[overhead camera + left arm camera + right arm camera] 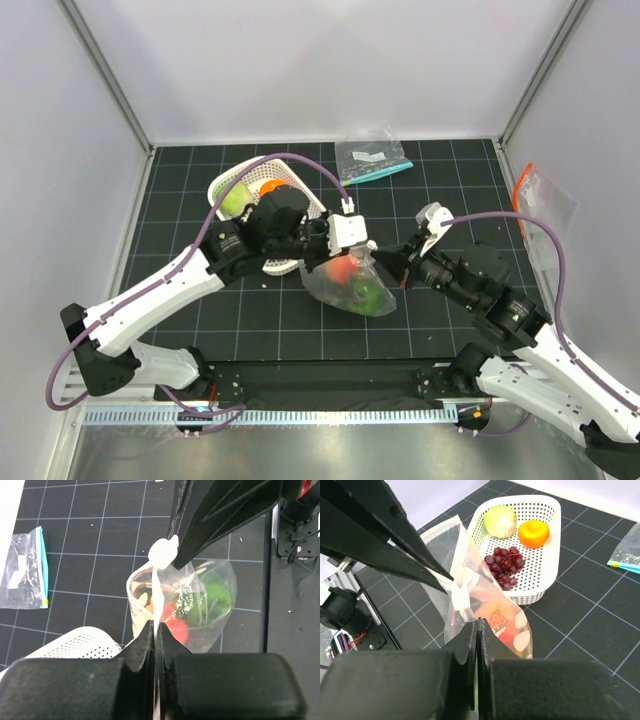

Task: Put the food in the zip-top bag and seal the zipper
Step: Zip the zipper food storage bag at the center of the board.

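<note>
The zip-top bag [348, 285], clear with white dots, hangs between both grippers above the mat. It holds an orange-red food piece [340, 270] and a dark green one [369, 292]. My left gripper [156, 630] is shut on the bag's mouth strip, the zipper [159, 587]. My right gripper [480, 626] is shut on the same strip from the other side. Between them the strip is bunched into a white lump [460, 597]. In the white basket [540, 502] lie a pale green fruit [500, 521], an orange one [533, 533] and purple grapes [505, 565].
A smaller clear bag with a teal strip [372, 160] lies at the back of the mat. A clear bag with an orange strip [540, 205] sits at the right edge. The left arm reaches across the basket [216, 187].
</note>
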Available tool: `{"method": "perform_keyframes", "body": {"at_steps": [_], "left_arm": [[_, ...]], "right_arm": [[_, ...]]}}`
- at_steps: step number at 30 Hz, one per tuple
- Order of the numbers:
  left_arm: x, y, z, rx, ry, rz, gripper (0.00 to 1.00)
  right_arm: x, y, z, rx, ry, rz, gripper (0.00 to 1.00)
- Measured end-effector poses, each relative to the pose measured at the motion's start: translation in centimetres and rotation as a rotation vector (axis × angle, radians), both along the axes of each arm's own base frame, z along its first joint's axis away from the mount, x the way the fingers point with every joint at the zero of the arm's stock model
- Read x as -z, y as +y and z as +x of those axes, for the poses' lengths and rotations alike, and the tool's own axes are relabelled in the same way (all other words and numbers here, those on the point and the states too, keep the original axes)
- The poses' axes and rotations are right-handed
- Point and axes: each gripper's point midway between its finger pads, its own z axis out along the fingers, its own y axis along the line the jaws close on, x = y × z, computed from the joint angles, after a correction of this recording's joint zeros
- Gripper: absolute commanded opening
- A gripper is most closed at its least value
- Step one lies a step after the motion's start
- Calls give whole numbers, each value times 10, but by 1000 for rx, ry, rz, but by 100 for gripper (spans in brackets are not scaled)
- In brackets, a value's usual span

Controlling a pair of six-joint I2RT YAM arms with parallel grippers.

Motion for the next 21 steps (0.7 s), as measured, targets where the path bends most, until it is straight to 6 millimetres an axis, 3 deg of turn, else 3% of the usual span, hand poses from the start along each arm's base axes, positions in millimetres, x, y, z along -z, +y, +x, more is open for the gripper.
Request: {"method": "perform_keyframes", "body": {"at_steps": [1,4,7,15,21], "left_arm": [[0,0,0,-1,2,0,31],[-1,1,3,-12,0,-6,64],[-3,2,6,-26,15,-19,78],[-18,-1,-2,47,121,-112,82],[-37,-5,-21,169,202,-195,83]], "right_arm": [[0,0,0,0,1,0,1],[5,0,-2,-8,15,-13,1],[11,2,-6,-29,37,-30,1],[12,10,-20,-118,66,-36,1],[11,20,-28,-192,90,-42,1]]}}
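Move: The zipper's white slider is about 6 cm to the right of the left hand, level with it fore and aft and at much the same height. For the right hand it sits right at the shut fingertips, some 1 cm left and 1 cm above. From the left hand, the red fruit in the bag hangs about 12 cm below and 2 cm ahead; the green pepper is roughly 5 cm right, 4 cm back and 16 cm down. The basket stands some 20 cm ahead, 16 cm left and 22 cm lower. Back and to the left, sinking slightly, the right hand draws the pinched bag corner beside the slider about 3 cm, turning some 10 degrees counter-clockwise. The left fingers open wide and let go of the zipper edge; after a brief pause that hand rises nearly 4 cm and eases back 2 cm, turning so its fingers point less downward and more squarely right. ##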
